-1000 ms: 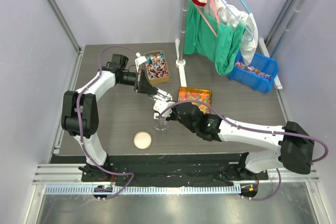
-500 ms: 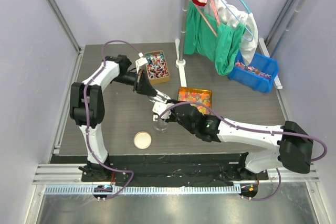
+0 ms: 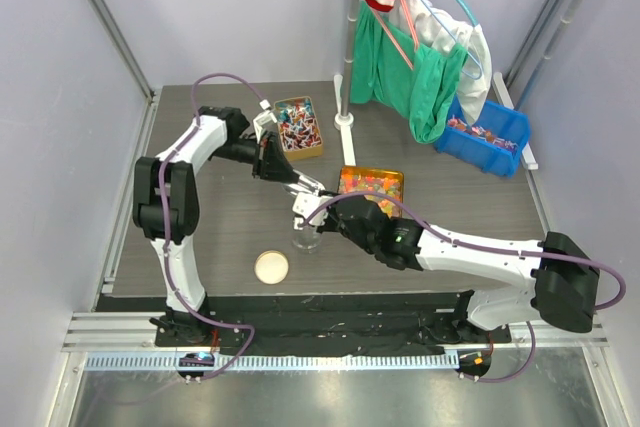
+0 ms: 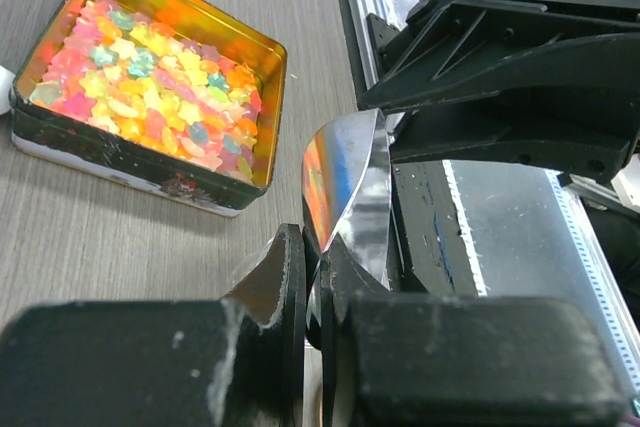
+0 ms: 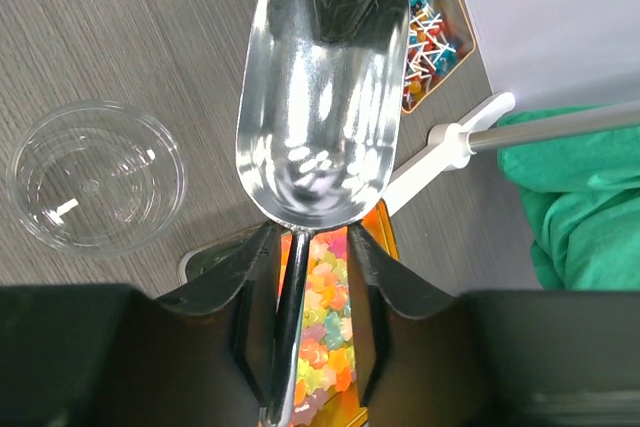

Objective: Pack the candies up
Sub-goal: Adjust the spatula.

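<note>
The candies [image 3: 297, 129] are shiny red, blue and white wrapped sweets in a brown box at the back; they also show in the right wrist view [image 5: 430, 37]. A metal scoop [image 3: 306, 187] hangs empty between both grippers, above a clear cup [image 3: 306, 237]. My left gripper [image 3: 290, 175] is shut on the rim of the scoop's bowl [image 4: 345, 177]. My right gripper [image 3: 325, 212] has its jaws apart around the scoop's thin handle [image 5: 290, 307], which lies against one finger. The cup [image 5: 95, 177] looks empty.
A gold tin of jelly pieces [image 3: 372, 187] sits right of the scoop. A round lid [image 3: 271, 267] lies near the front. A blue bin [image 3: 487, 134] with more wrapped sweets stands back right, by a pole [image 3: 345, 47] draped with green cloth [image 3: 425, 77].
The left arm's elbow swung inward and its wrist shifted slightly. The scoop and right gripper stay nearly in place.
</note>
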Controlling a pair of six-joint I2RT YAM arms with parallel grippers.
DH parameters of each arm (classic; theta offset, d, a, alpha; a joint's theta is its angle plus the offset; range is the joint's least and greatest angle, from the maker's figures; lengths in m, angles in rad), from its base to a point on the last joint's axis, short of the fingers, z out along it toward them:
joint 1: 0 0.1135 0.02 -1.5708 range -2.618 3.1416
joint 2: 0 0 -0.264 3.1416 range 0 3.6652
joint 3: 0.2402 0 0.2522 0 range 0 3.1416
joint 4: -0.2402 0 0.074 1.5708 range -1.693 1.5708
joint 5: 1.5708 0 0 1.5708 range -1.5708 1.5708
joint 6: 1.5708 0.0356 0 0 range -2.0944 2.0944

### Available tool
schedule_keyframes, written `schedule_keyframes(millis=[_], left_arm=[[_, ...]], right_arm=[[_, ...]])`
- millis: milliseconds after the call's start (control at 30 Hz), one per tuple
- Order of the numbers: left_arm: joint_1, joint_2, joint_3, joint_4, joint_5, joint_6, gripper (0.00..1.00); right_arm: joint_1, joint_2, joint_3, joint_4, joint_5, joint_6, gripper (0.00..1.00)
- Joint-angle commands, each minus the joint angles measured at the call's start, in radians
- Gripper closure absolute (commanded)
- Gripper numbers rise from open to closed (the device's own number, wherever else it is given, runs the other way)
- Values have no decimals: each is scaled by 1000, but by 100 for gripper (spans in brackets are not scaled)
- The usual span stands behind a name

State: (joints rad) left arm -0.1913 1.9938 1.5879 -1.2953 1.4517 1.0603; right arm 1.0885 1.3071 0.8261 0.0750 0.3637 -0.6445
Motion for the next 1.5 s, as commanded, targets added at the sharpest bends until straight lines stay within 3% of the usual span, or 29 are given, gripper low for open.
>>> schedule_keyframes(millis=[0, 67, 200, 700, 767, 800, 900, 1000, 1033, 1067, 1167, 1200, 1233, 1467], left_arm=[[-16, -73, -9, -253, 41, 38, 100], [-16, -84, -16, -249, 45, 38, 100], [-17, -98, -23, -246, 47, 36, 100], [-17, -124, -36, -170, 27, -15, 98], [-17, -130, -37, -131, 9, -77, 91], [-17, -135, -40, -89, 3, -95, 80], [-17, -168, -80, 5, -24, -207, 59], [-16, -231, -158, 224, -80, -432, 45], [-17, -251, -184, 390, -99, -501, 41], [-16, -301, -219, 472, -143, -654, 36], [-16, -399, -341, 780, -239, -881, 17], [-17, -415, -356, 813, -267, -902, 5], [-17, -429, -353, 830, -301, -917, 0], [-2, -495, -356, 953, -579, -1000, 0]], right_arm=[[-19, -12, 15, 109, 6, 11, 70], [-19, -12, 13, 111, 9, 13, 76], [-19, -12, 13, 114, 14, 11, 96], [-19, -35, -7, 129, 1, 3, 99], [-19, -42, -7, 126, 4, 3, 99], [-19, -42, -7, 126, 4, 2, 99], [-19, -48, -7, 120, 1, 0, 99], [-19, -57, -7, 105, -6, -3, 99], [-19, -60, -8, 101, -5, -4, 99], [-19, -63, -8, 98, -8, -4, 99], [-19, -72, -10, 94, -5, -7, 99], [-21, -74, -10, 94, -2, -9, 99], [-21, -74, -10, 94, 7, -12, 99], [-42, -75, -12, 95, 44, -33, 99]])
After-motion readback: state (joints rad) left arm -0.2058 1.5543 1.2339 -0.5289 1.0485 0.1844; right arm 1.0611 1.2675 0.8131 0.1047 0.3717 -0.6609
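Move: Some 9 cm to the right of the left hand and 3 cm back, at about its height, is the spatula's neck; that hand still pinches the blade end. The right hand's half-open fingers already straddle the neck. On the table, about 15 cm below both hands, the glass jar is roughly 9 cm back and 5 cm left of the right hand and the gummy tin about 9 cm to its right; the wrapped-candy box is some 12 cm ahead of the left hand. Closing on the spatula's neck, the right fingers take a firm hold with only a slight forward shift, while the left keeps pinching the blade. Then the left fingers spread wide and let go, drawing back about 3 cm before swinging some 4 cm forward, a little up and left, rolling and turning counter-clockwise about 20 degrees; the right hand lifts a centimetre or so. ##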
